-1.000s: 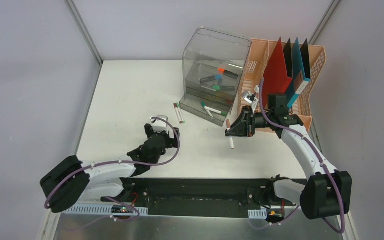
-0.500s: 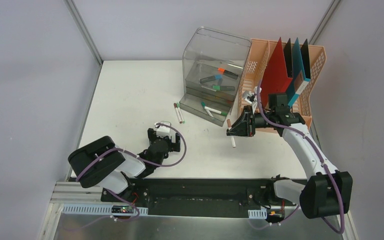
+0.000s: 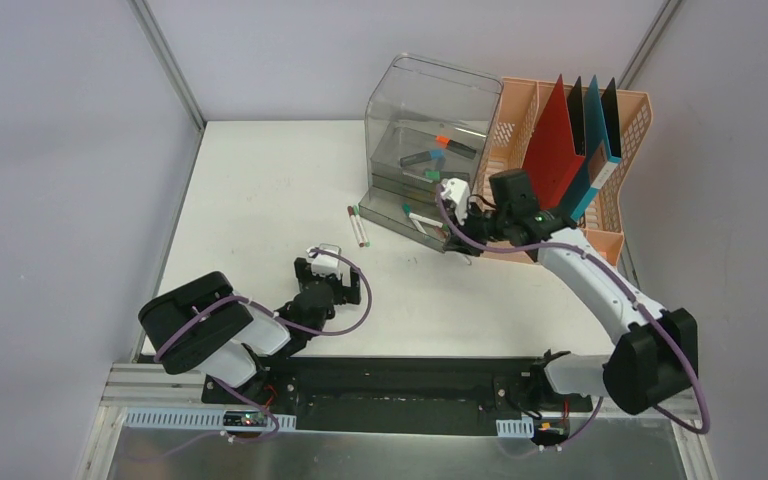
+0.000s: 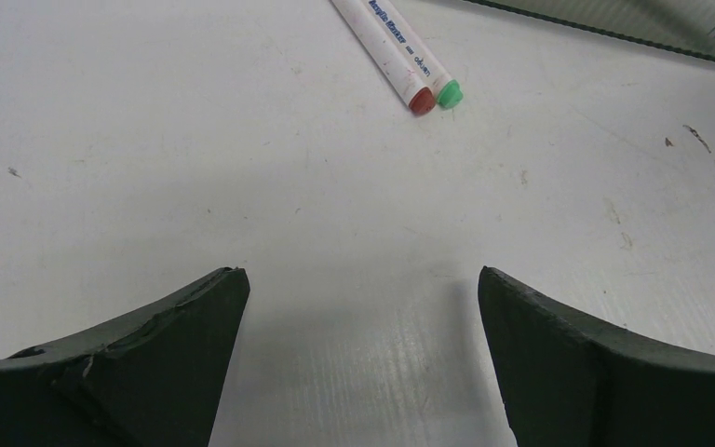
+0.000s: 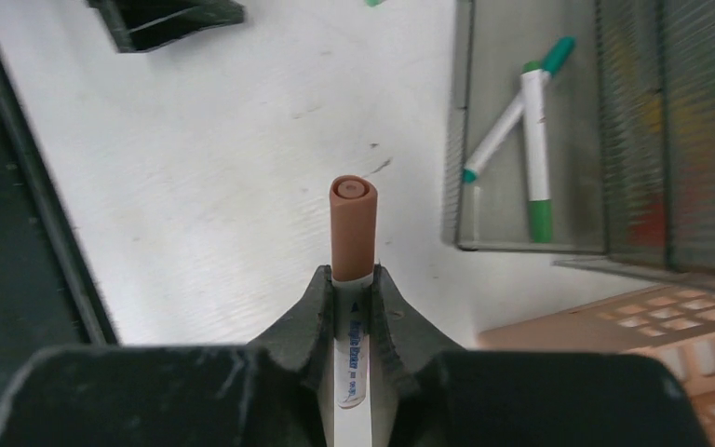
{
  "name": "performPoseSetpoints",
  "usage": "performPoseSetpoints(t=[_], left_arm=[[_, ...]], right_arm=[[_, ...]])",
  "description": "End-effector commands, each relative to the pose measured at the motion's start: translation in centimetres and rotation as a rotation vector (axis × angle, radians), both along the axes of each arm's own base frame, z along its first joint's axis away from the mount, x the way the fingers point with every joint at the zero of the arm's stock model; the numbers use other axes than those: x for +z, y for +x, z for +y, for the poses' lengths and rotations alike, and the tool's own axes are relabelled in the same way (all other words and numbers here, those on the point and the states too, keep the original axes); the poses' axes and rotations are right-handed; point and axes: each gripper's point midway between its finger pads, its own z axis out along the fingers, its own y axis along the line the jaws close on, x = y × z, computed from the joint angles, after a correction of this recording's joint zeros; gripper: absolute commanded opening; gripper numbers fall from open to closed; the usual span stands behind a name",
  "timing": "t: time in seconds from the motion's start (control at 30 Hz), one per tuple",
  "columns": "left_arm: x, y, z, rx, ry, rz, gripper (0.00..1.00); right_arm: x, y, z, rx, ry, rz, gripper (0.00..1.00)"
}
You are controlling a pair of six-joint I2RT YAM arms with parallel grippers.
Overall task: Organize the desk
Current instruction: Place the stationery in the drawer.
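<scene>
The desk (image 3: 260,190) is a white tabletop. My right gripper (image 5: 352,275) is shut on a white marker with a brown cap (image 5: 352,219), which sticks out past the fingertips. In the top view my right gripper (image 3: 458,226) hangs at the front of a clear tiered organizer (image 3: 430,130). The organizer's lowest tray (image 5: 484,186) holds two green-capped markers (image 5: 532,140). My left gripper (image 3: 328,268) rests low over the desk near the front, open, with nothing between its fingers (image 4: 195,317). Ahead of it lie two markers side by side (image 4: 396,56), one red-capped and one green-capped.
A peach mesh file basket (image 3: 600,215) with red, black and teal folders stands right of the organizer. More markers lie on the organizer's upper shelves (image 3: 438,158). A black rail (image 3: 390,385) runs along the desk's front edge.
My right arm has turned and lowered the brown-capped marker at the organizer's front. My left arm came down toward the desk and now holds still.
</scene>
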Motion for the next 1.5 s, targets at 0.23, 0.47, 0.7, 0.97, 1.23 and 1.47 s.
performPoseSetpoints(t=[0.23, 0.47, 0.7, 0.97, 1.23, 1.47], left_arm=[[1.1, 0.3, -0.8, -0.002, -0.019, -0.046, 0.99], [1.1, 0.3, -0.9, -0.004, -0.015, -0.048, 0.99], [1.1, 0.4, -0.9, -0.005, -0.010, -0.048, 0.99], [1.1, 0.5, -0.6, 0.026, -0.008, -0.041, 0.99], [1.1, 0.9, 0.5, 0.128, 0.014, 0.002, 0.99], [2.9, 1.2, -1.1, 0.078, -0.003, 0.017, 0.97]], right_arm=[[3.3, 11.3, 4.2, -0.081, -0.268, -0.426, 0.08], [2.1, 13.8, 6.0, -0.155, -0.377, -0.478, 0.62], [2.0, 10.0, 6.2, -0.091, -0.304, -0.345, 0.86], [4.4, -1.4, 4.1, 0.195, -0.115, -0.169, 0.93], [6.0, -4.9, -0.6, 0.123, 0.132, -0.127, 0.96], [6.0, -4.7, -3.4, 0.024, 0.220, -0.148, 0.99]])
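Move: The brown-capped marker is already in my right fingers. The middle of the open clear drawer lies about 9 cm ahead of them and 9 cm left, some 13 cm below. Two green-ended markers already lie in it, roughly 8 cm ahead and 8 cm left of my right hand. The loose table pair sits 6 cm ahead and 25 cm left. From my left hand, the drawer is about 13 cm ahead and 22 cm right, roughly level. My right hand carries the brown-capped marker forward about 12 cm and some 6 cm left, over the open drawer, the wrist turning some 30 degrees. There I spread my fingers wide and let go of the marker, then draw back and to the right, away from the drawer, rising first and sinking a little at the end, fingers still wide open. ##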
